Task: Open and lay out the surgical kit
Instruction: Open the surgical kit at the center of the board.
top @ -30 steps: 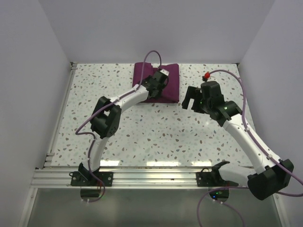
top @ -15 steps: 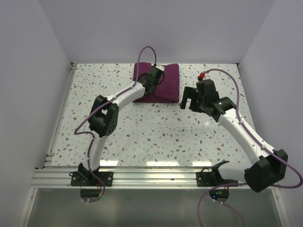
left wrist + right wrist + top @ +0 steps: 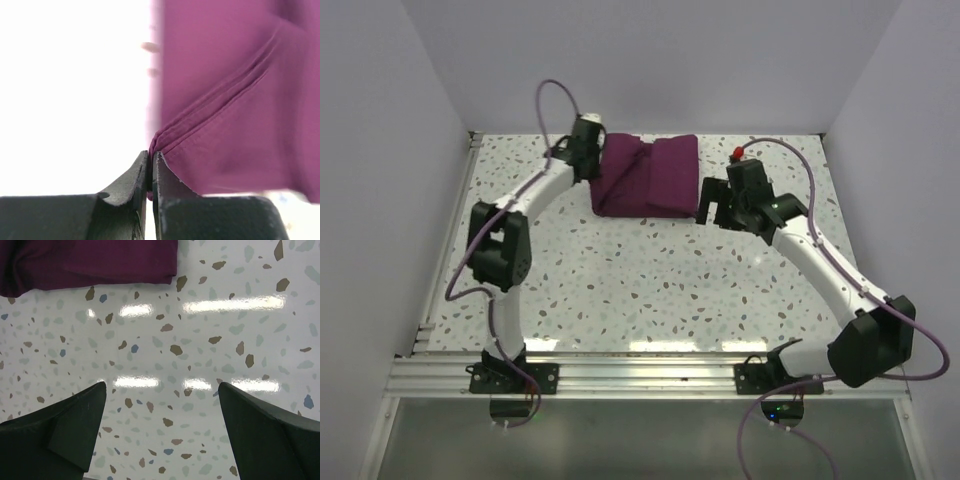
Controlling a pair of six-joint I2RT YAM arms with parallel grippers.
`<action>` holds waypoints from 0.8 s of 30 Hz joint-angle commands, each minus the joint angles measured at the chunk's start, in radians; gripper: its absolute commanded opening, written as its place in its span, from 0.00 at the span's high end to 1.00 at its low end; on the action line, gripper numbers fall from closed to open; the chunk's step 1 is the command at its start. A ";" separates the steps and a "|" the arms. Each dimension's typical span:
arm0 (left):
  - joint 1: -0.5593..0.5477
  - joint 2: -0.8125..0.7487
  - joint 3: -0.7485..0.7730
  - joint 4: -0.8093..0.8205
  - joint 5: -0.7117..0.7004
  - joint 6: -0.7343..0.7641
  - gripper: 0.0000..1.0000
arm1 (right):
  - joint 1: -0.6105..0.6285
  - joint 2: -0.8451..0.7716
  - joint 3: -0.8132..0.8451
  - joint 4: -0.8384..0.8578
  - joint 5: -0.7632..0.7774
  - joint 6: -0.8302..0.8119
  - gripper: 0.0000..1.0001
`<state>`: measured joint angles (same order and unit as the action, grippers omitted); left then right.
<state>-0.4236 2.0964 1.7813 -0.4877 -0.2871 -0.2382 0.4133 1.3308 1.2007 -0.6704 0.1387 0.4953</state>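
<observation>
The surgical kit is a folded dark purple cloth wrap (image 3: 655, 178) at the back middle of the table. My left gripper (image 3: 592, 150) is at its back left corner and is shut on a pinched fold of the cloth (image 3: 210, 115), which stretches in creases away from the jaws (image 3: 151, 162). My right gripper (image 3: 710, 205) is open and empty just right of the wrap's front right corner; its wrist view shows the cloth's edge (image 3: 90, 265) at the top left. The steel tray and the instruments are hidden.
The speckled terrazzo table (image 3: 650, 280) is walled in by white panels at the left, back and right. A metal rail (image 3: 640, 372) runs along the near edge by the arm bases. Purple cables loop above both wrists.
My left gripper has moved from over the wrap's middle to its back left corner, pulling a cloth flap with it. My right gripper has edged left and back, nearer the wrap.
</observation>
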 commanded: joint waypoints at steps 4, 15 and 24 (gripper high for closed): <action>0.362 -0.306 -0.293 0.066 -0.020 -0.205 0.89 | 0.002 0.146 0.190 -0.003 0.015 -0.060 0.02; 0.421 -0.377 -0.562 0.055 0.115 -0.188 0.01 | 0.056 0.658 0.741 -0.185 -0.057 -0.132 0.04; 0.422 -0.289 -0.494 0.049 0.120 -0.188 0.01 | 0.231 0.967 1.187 -0.216 -0.091 -0.130 0.04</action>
<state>-0.0067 1.7794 1.2232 -0.4538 -0.1989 -0.4168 0.6064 2.2520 2.2532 -0.8513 0.0834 0.3836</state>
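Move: Bare board, where the pinched left flap of the surgical kit is being taken, lies about 20 cm to the left hand's left, roughly level fore and aft and 9 cm below. The kit's middle is some 14 cm to this hand's right and 4 cm ahead. From the open right hand the kit's middle is about 22 cm ahead and 12 cm left; the kit's near right corner is some 8 cm straight ahead, both 16 cm below. Sweeping left with the flap still pinched, the left hand pulls it some 20 cm, rising slightly and turning counter-clockwise about 30 degrees, then opens wide, lets go and draws back and down off the kit. Meanwhile the right hand, fingers kept open, reaches forward, then swings left over the kit, sinking a little. ##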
